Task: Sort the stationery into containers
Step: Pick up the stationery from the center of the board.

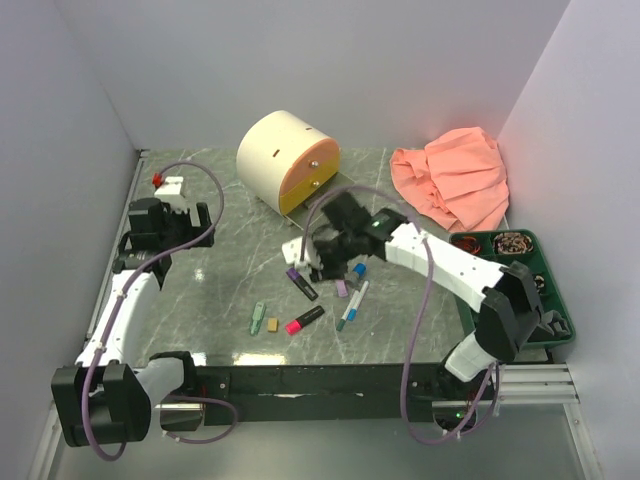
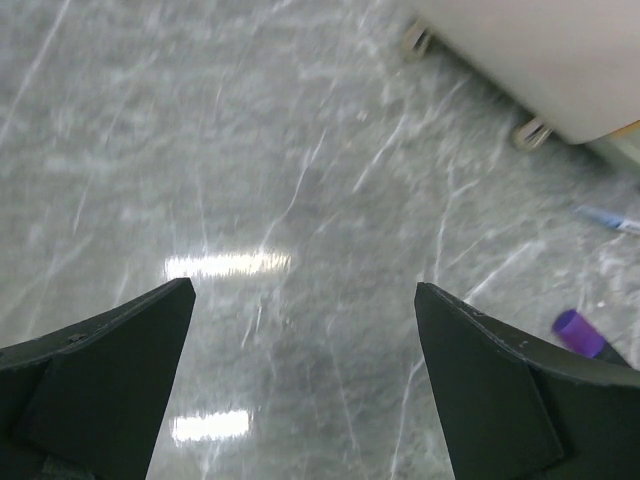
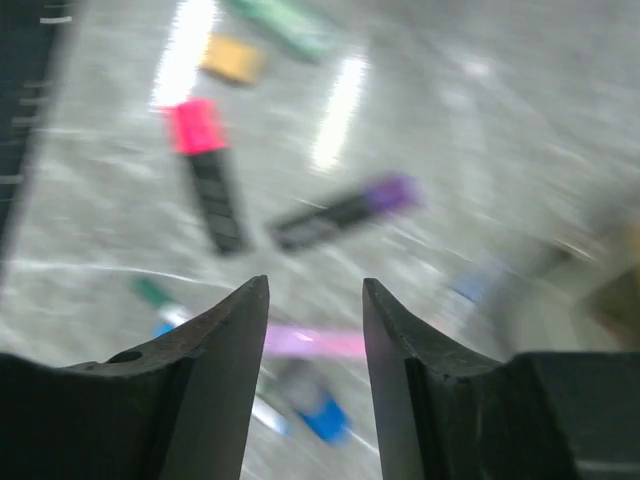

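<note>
The cream drum cabinet [image 1: 275, 150] stands at the back with its peach-orange drawer [image 1: 308, 170] and yellow drawer [image 1: 300, 197] facing the stationery. My right gripper [image 1: 320, 260] hovers open and empty over the pile. Beneath its jaws [image 3: 315, 285] lie a lilac marker [image 3: 312, 341] and a blue-capped highlighter [image 3: 325, 418]. Beyond them are the pink-black highlighter [image 3: 207, 175], the purple one [image 3: 345, 212], a tan eraser [image 3: 232, 60] and a green piece [image 3: 285, 25]. My left gripper [image 1: 190, 222] is wide open [image 2: 305, 290] above bare marble, far left of the pile.
A dark green tray [image 1: 545, 290] with small bits sits at the right edge. A crumpled peach cloth [image 1: 450, 180] lies at the back right. White pens [image 1: 352, 305] lie near the pile's front. The cabinet's feet [image 2: 530, 132] and a purple cap [image 2: 580, 333] show in the left wrist view.
</note>
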### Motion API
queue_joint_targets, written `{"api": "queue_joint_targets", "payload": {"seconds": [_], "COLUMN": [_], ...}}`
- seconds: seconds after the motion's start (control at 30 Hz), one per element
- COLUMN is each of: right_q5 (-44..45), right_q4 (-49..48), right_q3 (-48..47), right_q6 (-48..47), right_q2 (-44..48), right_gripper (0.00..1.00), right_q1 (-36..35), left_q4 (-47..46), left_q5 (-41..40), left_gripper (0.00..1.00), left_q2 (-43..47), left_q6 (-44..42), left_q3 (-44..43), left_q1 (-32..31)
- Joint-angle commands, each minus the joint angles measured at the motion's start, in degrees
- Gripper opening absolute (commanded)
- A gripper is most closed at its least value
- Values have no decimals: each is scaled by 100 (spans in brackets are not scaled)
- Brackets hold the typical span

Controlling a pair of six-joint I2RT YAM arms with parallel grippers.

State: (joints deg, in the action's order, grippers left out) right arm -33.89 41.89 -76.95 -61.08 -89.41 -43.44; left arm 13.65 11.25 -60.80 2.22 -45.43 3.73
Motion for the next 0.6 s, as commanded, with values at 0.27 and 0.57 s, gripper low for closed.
{"api": "queue_joint_targets", "payload": {"seconds": [0.27, 0.57], "right_q5": [-347, 1015], "right_q4": [-467, -3003], "right_q3": [-866, 549], "right_q6": [461, 3794], "right_q2": [-1781, -1325], "right_gripper": [59, 100], "right_q1": [-1191, -1922], "left_q4": [-249, -161], "left_q5": [-940, -1107], "left_gripper": [100, 100], "left_q2": [744, 1008], "left_q6": [-362, -398], "left_q3": [702, 773], "left_q1": [137, 199]}}
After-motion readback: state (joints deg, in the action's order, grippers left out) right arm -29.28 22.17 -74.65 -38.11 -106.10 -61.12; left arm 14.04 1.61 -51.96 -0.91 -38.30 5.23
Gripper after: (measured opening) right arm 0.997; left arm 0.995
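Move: The small beige eraser lies about 13 cm to the right hand's left, 7 cm nearer the base and some 16 cm below it. On the same table top, the green stick is roughly 16 cm left and 5 cm back from that hand; the pink-and-black highlighter, 5 cm left and 7 cm back; the purple-and-black highlighter, 5 cm left and 3 cm ahead. From the left hand, the eraser is about 21 cm to the right, 17 cm back and 17 cm down. Towards the eraser, the right hand swoops left and down, about 10 cm each, drawing back some 8 cm as it crosses above the pink-and-black highlighter; its half-open fingers spread fully on the way, touching nothing. The empty left hand eases back and left about 4 cm, dipping then partly rising, still open. ##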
